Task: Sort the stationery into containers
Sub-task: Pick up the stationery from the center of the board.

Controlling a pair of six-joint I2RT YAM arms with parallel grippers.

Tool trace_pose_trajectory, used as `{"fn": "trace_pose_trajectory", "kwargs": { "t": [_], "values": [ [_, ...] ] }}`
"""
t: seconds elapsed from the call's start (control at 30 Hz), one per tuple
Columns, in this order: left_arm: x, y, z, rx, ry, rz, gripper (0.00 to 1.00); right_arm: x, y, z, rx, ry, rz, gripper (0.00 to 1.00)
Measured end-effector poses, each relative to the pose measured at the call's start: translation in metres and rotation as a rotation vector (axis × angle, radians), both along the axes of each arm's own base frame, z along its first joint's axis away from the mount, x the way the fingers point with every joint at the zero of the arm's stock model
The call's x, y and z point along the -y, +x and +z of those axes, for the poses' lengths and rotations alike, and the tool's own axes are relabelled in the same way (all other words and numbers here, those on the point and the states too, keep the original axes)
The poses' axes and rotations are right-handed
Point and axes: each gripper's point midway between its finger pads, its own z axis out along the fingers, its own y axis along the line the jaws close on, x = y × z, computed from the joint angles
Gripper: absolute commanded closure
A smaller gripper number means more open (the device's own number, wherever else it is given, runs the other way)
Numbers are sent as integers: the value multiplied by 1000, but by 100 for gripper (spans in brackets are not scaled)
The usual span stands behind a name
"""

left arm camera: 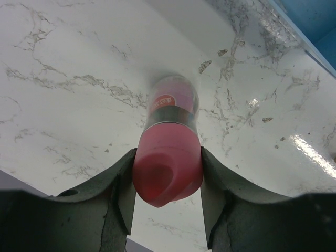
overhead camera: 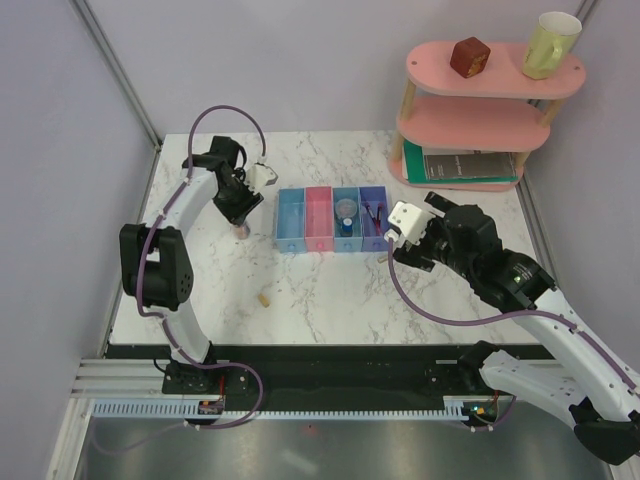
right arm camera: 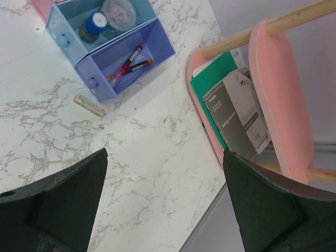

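The pink cylinder (left arm camera: pixel 170 157) stands on the marble left of the containers (overhead camera: pixel 332 220). My left gripper (left arm camera: pixel 168 153) is shut on it, both fingers pressed against its sides; from above, the left gripper (overhead camera: pixel 240 213) sits over the cylinder (overhead camera: pixel 240 231). The right-hand light blue bin (right arm camera: pixel 63 21) holds a tiny blue cylinder (right arm camera: pixel 96 22) and a clear round tub (right arm camera: pixel 119 10). A thin red pen (right arm camera: pixel 128 63) lies in the purple-blue bin (right arm camera: pixel 157 47). One beige piece (right arm camera: pixel 89 105) lies beside that bin, another (overhead camera: pixel 265 298) nearer the front. My right gripper (right arm camera: pixel 165 152) hangs open over bare marble.
A pink tiered shelf (overhead camera: pixel 480 110) stands at the back right with a brown cube (overhead camera: pixel 468 57) and a yellow mug (overhead camera: pixel 550 44) on top. A booklet (right arm camera: pixel 236 113) lies on its lowest tier. The table's right edge runs close under my right gripper.
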Motion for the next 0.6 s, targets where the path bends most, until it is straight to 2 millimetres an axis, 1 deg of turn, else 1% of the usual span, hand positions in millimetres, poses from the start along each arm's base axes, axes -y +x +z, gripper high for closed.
{"fn": "trace_pose_trajectory", "kwargs": {
  "t": [0.1, 0.17, 0.2, 0.3, 0.4, 0.47, 0.5, 0.57, 0.6],
  "values": [
    [3, -3, 4, -3, -12, -7, 98, 0, 0, 0, 0, 0, 0, 2],
    [7, -6, 13, -7, -25, -16, 98, 0, 0, 0, 0, 0, -1, 2],
    [9, -6, 18, -2, -29, -21, 98, 0, 0, 0, 1, 0, -1, 2],
    [25, 3, 51, 57, -56, -55, 98, 1, 1, 1, 4, -2, -7, 2],
    [54, 13, 96, 160, -91, -112, 98, 2, 3, 3, 15, -2, -18, 2],
    [74, 15, 125, 225, -117, -150, 98, 3, 4, 4, 21, -5, -25, 2],
    [92, 12, 134, 242, -130, -189, 98, 4, 5, 4, 24, -5, -27, 2],
    [119, 6, 151, 277, -152, -249, 98, 5, 6, 6, 32, -6, -36, 2],
    [133, 2, 157, 285, -159, -279, 98, 5, 6, 6, 35, -8, -39, 2]
  ]
}}
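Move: The left hand is already closed on the pink cap of the bottle, which still stands on the board. Probably its goal, the middle of the empty pink compartment is about 18 cm to this hand's right, 3 cm ahead and 5 cm lower; the left blue compartment lies 11 cm right and 3 cm ahead, the yellow block 5 cm right and 15 cm back. From the right hand the pink compartment is some 16 cm ahead, 20 cm left and 23 cm below. The left hand keeps its pinch on the cap and raises the bottle off the board, at first almost straight up, then sweeping faster and faster to the right towards the pink compartment, in all about 16 cm up and 13 cm right, with hardly any net travel forward. On the way the wrist turns clockwise by some 15 degrees and the fingertips swing a similar amount outward and up, with the fingers' gap unchanged. ##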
